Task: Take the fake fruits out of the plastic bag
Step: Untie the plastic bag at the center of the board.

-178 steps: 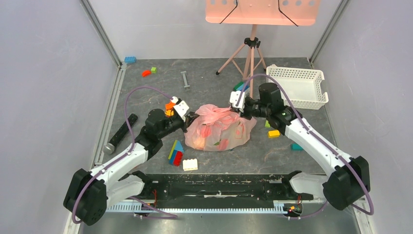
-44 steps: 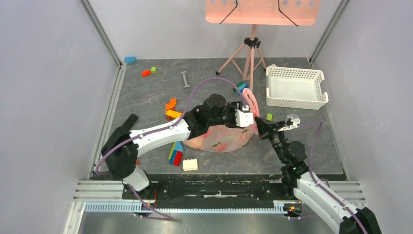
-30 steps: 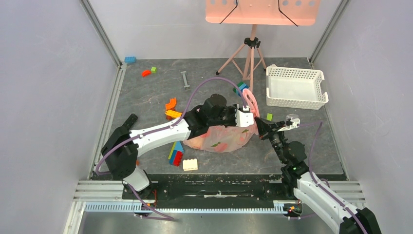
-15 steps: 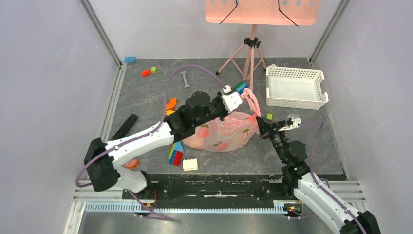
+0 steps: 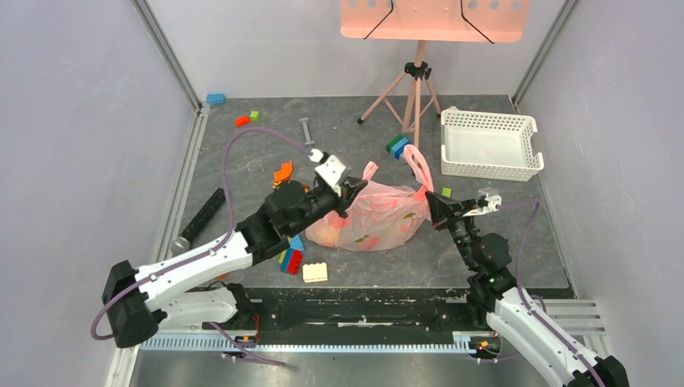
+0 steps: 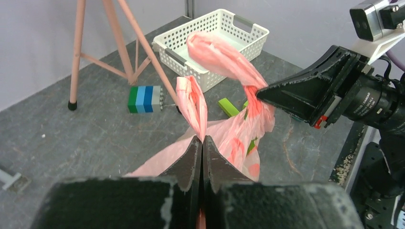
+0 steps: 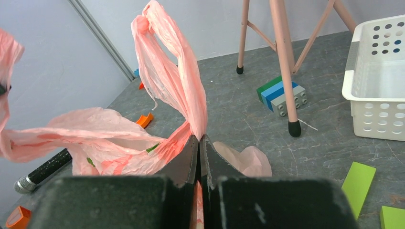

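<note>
The pink plastic bag (image 5: 377, 216) lies mid-table, stretched between both grippers. My left gripper (image 5: 352, 188) is shut on its left handle loop (image 6: 192, 102), the film pinched between the fingertips (image 6: 201, 139). My right gripper (image 5: 430, 206) is shut on the other handle loop (image 7: 173, 71) at the bag's right edge, with film running down between its jaws (image 7: 198, 137). The fake fruits show only as pale lumps through the film. Single fruits cannot be told apart.
A white lattice basket (image 5: 488, 143) stands at the back right, to the right of a pink tripod (image 5: 413, 89). Building blocks lie around: a coloured stack (image 5: 291, 252), a cream block (image 5: 315, 272), a blue-green block (image 5: 397, 146). A black microphone (image 5: 202, 218) lies at the left.
My left gripper shut on the left handle beside the right gripper and drew it back to the left, spreading the bag's mouth. The right gripper kept its hold, having moved to the right and turned.
</note>
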Robot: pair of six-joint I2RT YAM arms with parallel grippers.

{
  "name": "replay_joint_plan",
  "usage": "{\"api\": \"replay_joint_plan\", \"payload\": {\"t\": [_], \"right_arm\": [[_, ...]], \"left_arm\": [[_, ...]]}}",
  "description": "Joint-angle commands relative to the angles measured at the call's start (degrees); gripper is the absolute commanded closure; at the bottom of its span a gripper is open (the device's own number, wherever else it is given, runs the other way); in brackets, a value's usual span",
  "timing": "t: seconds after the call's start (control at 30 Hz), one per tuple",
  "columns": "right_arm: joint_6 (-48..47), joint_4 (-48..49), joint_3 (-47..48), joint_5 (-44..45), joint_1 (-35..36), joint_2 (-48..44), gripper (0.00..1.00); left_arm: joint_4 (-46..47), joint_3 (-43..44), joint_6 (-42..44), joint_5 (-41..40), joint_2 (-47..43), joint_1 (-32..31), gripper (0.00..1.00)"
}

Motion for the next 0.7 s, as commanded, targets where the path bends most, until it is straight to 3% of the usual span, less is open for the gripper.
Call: {"api": "replay_joint_plan", "payload": {"t": [0.0,0.17,0.33,0.53,0.67], "right_arm": [[-0.7,0.6,2.4,0.9,-0.1,-1.1,1.00],[-0.4,1.5,1.9,-0.6,-0.1,-1.6,0.97],[-6.2,2.1,2.7,-5.5,0.0,-2.4,0.81],[-21.2,-7.8,11.3,-14.9,-0.1,-1.8,0.38],[-34.6,-21.0,20.5,-23.7,-0.1,2.9,0.23]], "left_arm": [[9.7,-7.0,-6.1,-4.3,-7.2,-0.2,0.96],[15.4,-14.5,-6.3,-7.7,-13.0,-0.1,0.95],[16.8,-17.1,-5.2,-7.6,-14.8,-0.2,0.94],[17.2,-17.1,-3.7,-7.3,-14.1,-0.1,0.94],[18.1,-17.0,-3.5,-6.7,-13.5,-0.2,0.95]]}}
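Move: Both grippers are already shut on the plastic bag. The left one pinches the left handle; the other handle's base, in the right fingers, is about 16 cm to its right, roughly level fore and aft and some 10 cm lower. From the right hand, the bag's body lies about 13 cm left, 4 cm back and 14 cm below. The blue-green blocks are 17 cm ahead and 4 cm left, the small green block 4 cm ahead and 9 cm right, both some 18 cm lower. Keep the left gripper shut on its handle and draw it about 5 cm left, away from the right hand, easing slightly back, then hold it there. Once that pull has nearly ended, open the right gripper wide to let go of the other handle and raise it about 5 cm, drifting left, rolling its left side down some 20 degrees and tipping the fingers up. ##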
